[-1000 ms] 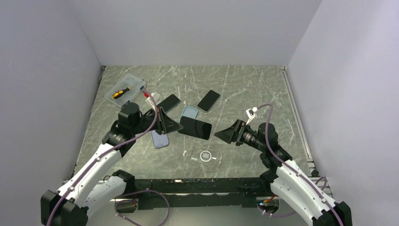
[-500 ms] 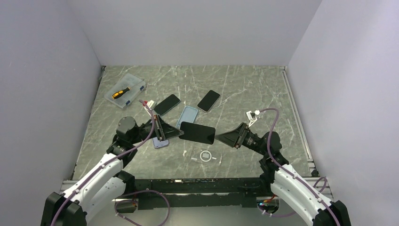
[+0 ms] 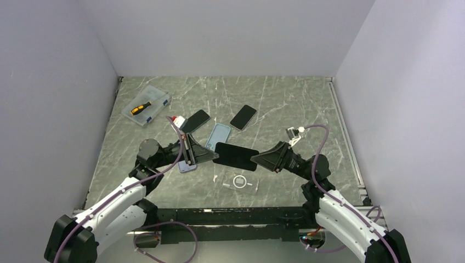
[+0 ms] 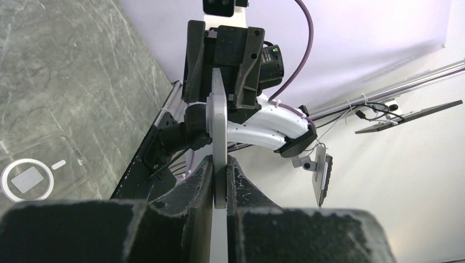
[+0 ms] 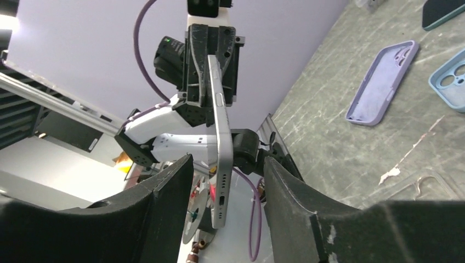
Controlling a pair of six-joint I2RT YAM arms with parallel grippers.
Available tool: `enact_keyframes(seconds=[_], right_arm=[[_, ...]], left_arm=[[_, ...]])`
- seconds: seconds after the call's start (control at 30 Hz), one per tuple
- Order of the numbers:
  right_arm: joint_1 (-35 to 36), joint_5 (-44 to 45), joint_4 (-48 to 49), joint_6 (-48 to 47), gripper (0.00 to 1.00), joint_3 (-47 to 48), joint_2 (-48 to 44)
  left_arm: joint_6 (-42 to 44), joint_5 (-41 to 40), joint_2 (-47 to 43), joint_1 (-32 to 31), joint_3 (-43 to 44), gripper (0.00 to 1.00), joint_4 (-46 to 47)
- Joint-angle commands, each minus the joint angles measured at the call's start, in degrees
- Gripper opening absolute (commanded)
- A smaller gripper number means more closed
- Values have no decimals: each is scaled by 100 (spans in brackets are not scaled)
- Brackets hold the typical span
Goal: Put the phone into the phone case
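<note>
My left gripper (image 3: pixel 211 158) is shut on one end of a black phone (image 3: pixel 236 156) and holds it level above the table. The left wrist view has the phone (image 4: pixel 219 120) edge-on, pinched between the pads (image 4: pixel 202 183). My right gripper (image 3: pixel 257 160) is open around the phone's other end (image 5: pixel 219 142), with a gap on each side between the phone and the fingers (image 5: pixel 164 189). In front of the phone a clear phone case (image 3: pixel 239 182) with a white ring lies flat on the table. A light blue case (image 3: pixel 219 134) and a purple case (image 3: pixel 186 164) lie further back.
Two dark phones (image 3: pixel 196 120) (image 3: pixel 243 116) lie at the back of the marble table (image 3: pixel 296 104). A clear box with an orange screwdriver (image 3: pixel 147 105) sits at the back left. Grey walls close in three sides.
The left arm has carried the phone right and toward the near edge, to just behind the clear case. The right gripper has moved in around the phone's free end and its jaws have narrowed.
</note>
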Motion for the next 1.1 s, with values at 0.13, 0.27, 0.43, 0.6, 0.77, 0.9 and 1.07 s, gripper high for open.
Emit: enact_keyframes(seconds=[0.13, 0.27, 0.43, 0.6, 0.77, 0.9, 1.07], right_arm=[[35, -132, 553, 93, 39, -22, -254], [44, -209, 632, 171, 34, -69, -244], [65, -379, 530, 159, 31, -68, -237], [73, -445, 292, 117, 30, -79, -284], [70, -467, 272, 120, 23, -79, -301], [74, -465, 297, 128, 4, -54, -272], [71, -425, 346, 112, 0, -19, -318]], left_arm=[[167, 41, -83, -87, 279, 0, 301], [199, 50, -54, -87, 337, 0, 275], [196, 57, 25, -87, 389, 0, 316], [251, 65, 87, -87, 486, 0, 246], [331, 85, 132, -81, 597, 0, 147], [359, 105, 168, -87, 617, 0, 139], [402, 185, 200, -87, 608, 0, 51]])
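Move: The black phone, pinched at its left end by the left gripper, has its middle about 6 cm to the right gripper's left and 1 cm ahead, roughly level in height; its right end already sits between that gripper's half-open fingers. From the left gripper, the phone's middle is about 7 cm right and 1 cm back. On the table some 22 cm below the right gripper, the clear ring case lies about 3 cm left and 2 cm ahead. Close the right gripper from about half open until it pinches the phone's free right end between its fingertips, first easing it up about 1.5 cm, then settling part-way down as it draws back, some 2 cm in all, with a slight counter-clockwise turn. Keep the left gripper shut on the other end, holding the phone nearly still. ##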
